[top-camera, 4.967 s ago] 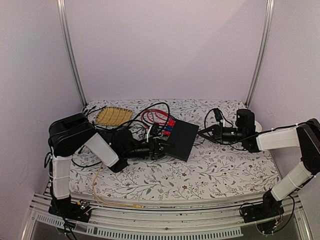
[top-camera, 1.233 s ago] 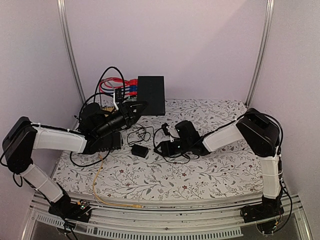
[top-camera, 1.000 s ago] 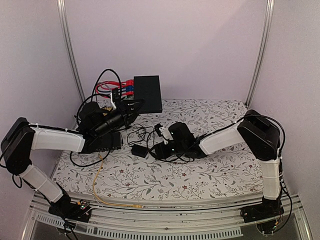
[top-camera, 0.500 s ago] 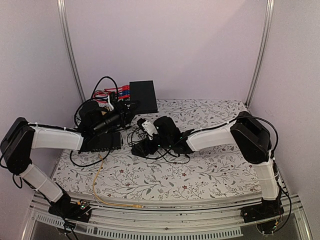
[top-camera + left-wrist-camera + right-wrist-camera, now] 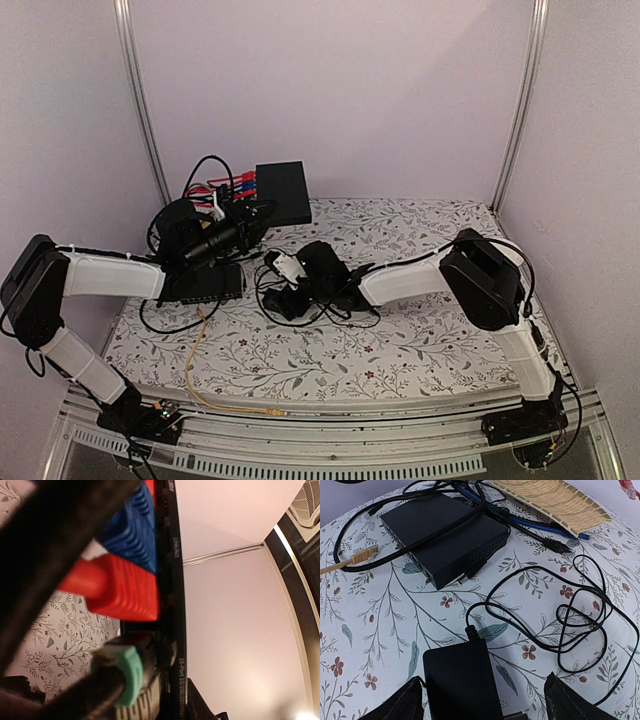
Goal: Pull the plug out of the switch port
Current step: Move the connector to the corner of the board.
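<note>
My left gripper (image 5: 243, 215) holds the flat matte-black switch (image 5: 281, 192) up off the table at the back left, shut on the box. In the left wrist view its thin port edge (image 5: 169, 605) runs top to bottom. A red plug (image 5: 125, 592), a blue plug (image 5: 132, 530) and a green-booted black plug (image 5: 125, 667) sit in its sockets. My right gripper (image 5: 480, 700) is open low over the table. Its fingertips (image 5: 395, 705) stand either side of a black power adapter (image 5: 460, 680), apart from it.
A dark grey box (image 5: 445, 530) lies ahead of the right gripper, with black cables across it and a yellow plug (image 5: 362, 556) beside it. A woven mat (image 5: 555, 500) lies behind. Thin black cable loops (image 5: 570, 610) cover the cloth to the right. A yellow cable (image 5: 195, 360) trails to the near edge.
The right arm has swept left across the table to the power adapter and its jaws have widened. The left arm has raised the switch and drawn it leftward.
</note>
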`<state>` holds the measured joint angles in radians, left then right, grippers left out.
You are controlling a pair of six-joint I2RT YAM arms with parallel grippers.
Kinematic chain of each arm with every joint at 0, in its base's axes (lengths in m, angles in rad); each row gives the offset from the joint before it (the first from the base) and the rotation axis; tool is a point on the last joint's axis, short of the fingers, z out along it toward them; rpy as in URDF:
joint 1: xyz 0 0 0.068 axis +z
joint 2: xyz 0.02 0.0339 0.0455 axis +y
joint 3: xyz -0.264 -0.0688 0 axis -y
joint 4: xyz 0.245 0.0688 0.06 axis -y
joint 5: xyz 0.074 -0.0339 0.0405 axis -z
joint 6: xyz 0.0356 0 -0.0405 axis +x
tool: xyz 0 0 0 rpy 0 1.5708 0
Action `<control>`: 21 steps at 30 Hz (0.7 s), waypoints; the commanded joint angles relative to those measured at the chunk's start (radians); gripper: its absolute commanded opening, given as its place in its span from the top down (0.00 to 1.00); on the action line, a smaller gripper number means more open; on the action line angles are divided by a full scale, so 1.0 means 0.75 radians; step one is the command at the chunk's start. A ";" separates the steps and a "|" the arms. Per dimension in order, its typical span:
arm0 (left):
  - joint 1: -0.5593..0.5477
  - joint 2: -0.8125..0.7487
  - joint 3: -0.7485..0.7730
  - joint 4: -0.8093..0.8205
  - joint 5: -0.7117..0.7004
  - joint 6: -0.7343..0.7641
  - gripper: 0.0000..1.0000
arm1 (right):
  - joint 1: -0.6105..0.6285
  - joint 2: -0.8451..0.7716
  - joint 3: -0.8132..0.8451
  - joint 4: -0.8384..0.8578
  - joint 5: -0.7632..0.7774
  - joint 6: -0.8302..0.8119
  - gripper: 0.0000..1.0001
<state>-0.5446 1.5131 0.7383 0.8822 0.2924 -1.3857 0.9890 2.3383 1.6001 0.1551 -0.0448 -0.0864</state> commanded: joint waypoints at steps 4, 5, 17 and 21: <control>0.020 -0.030 0.081 0.197 0.027 0.055 1.00 | 0.009 0.103 0.062 -0.037 -0.011 -0.045 0.19; 0.020 -0.028 0.081 0.200 0.029 0.054 1.00 | 0.009 0.109 0.066 -0.039 -0.013 -0.046 0.19; 0.025 -0.013 0.074 0.214 0.042 0.044 1.00 | -0.010 0.113 0.049 -0.032 0.014 -0.002 0.72; 0.024 -0.019 0.069 0.205 0.038 0.050 1.00 | -0.022 0.089 -0.006 -0.019 0.087 0.072 0.73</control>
<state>-0.5381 1.5219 0.7395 0.8814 0.3065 -1.3964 0.9833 2.3981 1.6329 0.1574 -0.0414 -0.0875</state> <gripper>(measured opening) 0.266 0.371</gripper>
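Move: The connector, the black block with a thin cable, lies just under the right hand: some 2 cm to its left, 1 cm back and 3 cm below. Its loose cable loops are about 10 cm ahead and 3 cm left of the hand; the dark box on the cloth is roughly 16 cm left and 5 cm ahead, both about 4 cm lower. From the left hand, the connector is about 4 cm back, 3 cm right and 25 cm down. Onto the connector's two sides the right hand sinks about 2.5 cm, nearly straight down, fingers wide and still slanting left and down. Once low it practically stops, and the fingers close by about half to pinch the block between them. The left hand stays put, holding the switch up clear of the cloth. ##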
